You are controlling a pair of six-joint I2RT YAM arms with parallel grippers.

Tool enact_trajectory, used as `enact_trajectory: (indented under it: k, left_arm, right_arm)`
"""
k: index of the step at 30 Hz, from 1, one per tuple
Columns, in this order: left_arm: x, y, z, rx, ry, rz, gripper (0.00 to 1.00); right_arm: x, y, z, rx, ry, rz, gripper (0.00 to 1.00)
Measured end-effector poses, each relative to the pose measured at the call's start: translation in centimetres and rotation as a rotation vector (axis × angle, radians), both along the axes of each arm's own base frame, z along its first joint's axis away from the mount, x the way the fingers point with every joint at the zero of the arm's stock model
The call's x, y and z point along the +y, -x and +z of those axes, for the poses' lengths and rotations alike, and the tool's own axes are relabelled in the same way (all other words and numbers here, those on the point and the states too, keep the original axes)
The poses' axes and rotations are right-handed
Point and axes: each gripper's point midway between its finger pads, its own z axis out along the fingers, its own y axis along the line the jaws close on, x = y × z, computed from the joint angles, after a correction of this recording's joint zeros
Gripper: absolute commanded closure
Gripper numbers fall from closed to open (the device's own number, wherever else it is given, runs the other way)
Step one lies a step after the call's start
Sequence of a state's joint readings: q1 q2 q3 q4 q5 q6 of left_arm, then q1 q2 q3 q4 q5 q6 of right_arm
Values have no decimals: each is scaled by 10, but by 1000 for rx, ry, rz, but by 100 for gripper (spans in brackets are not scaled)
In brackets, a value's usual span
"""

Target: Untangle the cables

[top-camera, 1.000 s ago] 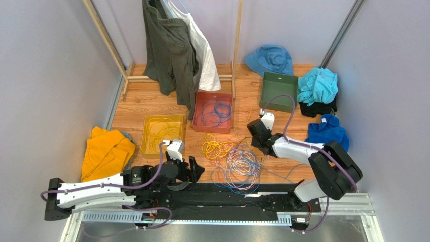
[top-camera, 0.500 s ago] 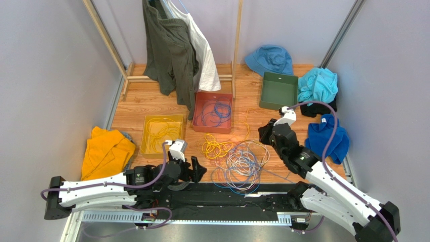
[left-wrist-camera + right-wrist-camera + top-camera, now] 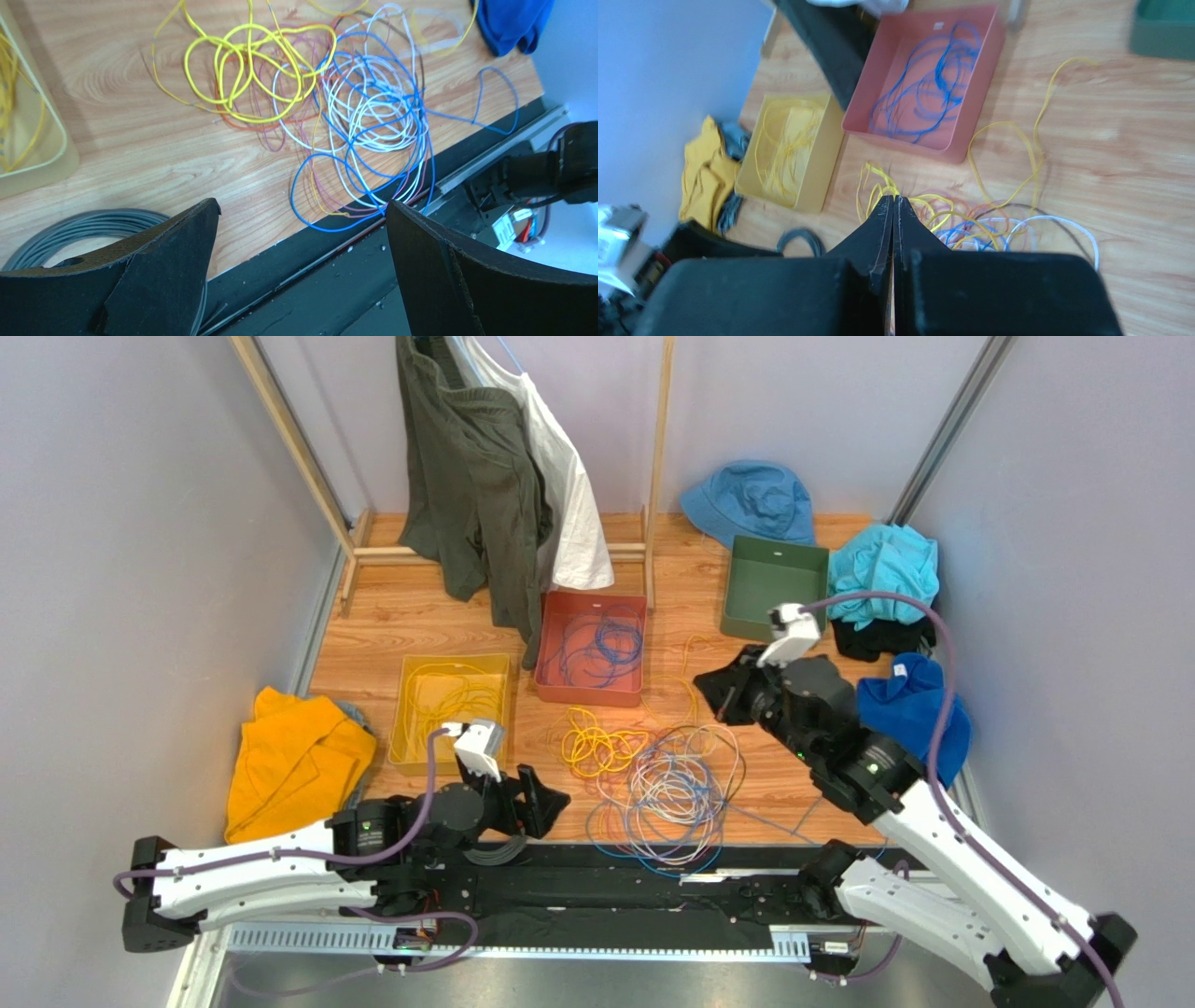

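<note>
The cables (image 3: 671, 784) lie in a loose tangle on the wooden table: yellow loops (image 3: 246, 70) on the left, blue and white loops (image 3: 372, 112) on the right, thin reddish ones among them. My left gripper (image 3: 544, 805) (image 3: 300, 204) is open and empty at the table's near edge, just short of the tangle. My right gripper (image 3: 709, 689) (image 3: 892, 198) hangs shut above the far right side of the tangle (image 3: 990, 231), pointing left. I see nothing between its fingers. A single yellow cable (image 3: 1025, 140) trails away toward the back.
A red tray (image 3: 592, 679) holds blue cables and a yellow tray (image 3: 410, 742) holds yellow ones. A green tray (image 3: 774, 588) stands at the back right. A grey coiled ring (image 3: 77, 225) lies by my left gripper. Clothes lie at both sides and hang from a rack (image 3: 477, 462).
My right arm has swung its elbow out to the near right and lifted; its shut gripper rose and drew back from the tangle. My left gripper barely moved.
</note>
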State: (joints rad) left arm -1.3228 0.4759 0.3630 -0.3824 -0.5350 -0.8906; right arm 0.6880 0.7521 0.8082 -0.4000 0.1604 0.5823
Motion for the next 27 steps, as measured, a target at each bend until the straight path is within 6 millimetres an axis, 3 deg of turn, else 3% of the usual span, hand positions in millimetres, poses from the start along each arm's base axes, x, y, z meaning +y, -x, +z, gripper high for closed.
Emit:
enact_trajectory:
  k: [4, 5, 8, 10, 14, 20, 23, 27]
  left_arm:
    - [9, -3, 13, -31, 46, 26, 2]
    - [10, -4, 15, -35, 53, 30, 2]
    - [15, -4, 15, -39, 49, 40, 2]
    - [16, -4, 13, -37, 39, 40, 2]
    - [16, -4, 11, -34, 30, 39, 2]
    - [14, -4, 4, -24, -2, 34, 2]
    - [10, -3, 2, -19, -11, 27, 2]
    - [4, -2, -3, -6, -25, 12, 2]
  right_arm:
    - [51, 18, -37, 100, 75, 190, 99]
    - [64, 25, -50, 128, 107, 240, 89]
    - [91, 44, -86, 201, 195, 348, 72]
    - [96, 48, -98, 226, 225, 368, 68]
    - [89, 40, -98, 206, 251, 315, 65]
    - [61, 30, -96, 158, 297, 199, 65]
    - [39, 29, -118, 182, 345, 124, 65]
    - [-5, 24, -165, 285, 419, -26, 66]
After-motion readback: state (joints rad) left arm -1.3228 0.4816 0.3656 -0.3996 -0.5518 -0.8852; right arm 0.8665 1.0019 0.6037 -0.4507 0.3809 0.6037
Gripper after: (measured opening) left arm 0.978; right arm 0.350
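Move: The blue-and-white cable pile lies some 24 cm below the right hand, about 7 cm back and 6 cm to its left. The thin yellow strand is roughly 11 cm ahead and 5 cm left of that hand, the thick yellow coil 1 cm ahead and 17 cm left, and the red box 17 cm ahead and 21 cm left. From the left hand the pile is about 4 cm ahead, 19 cm right and 12 cm down. The right hand comes down over the blue-and-white pile, its fingers tilting some 25 degrees steeper. With its fingers shut, it first sweeps about 9 cm left, down and a little back; near the end of that swing the fingers part to about a third open, then it swings back right by as much and sinks on, ending some 16 cm lower, above the pile's far right part. ##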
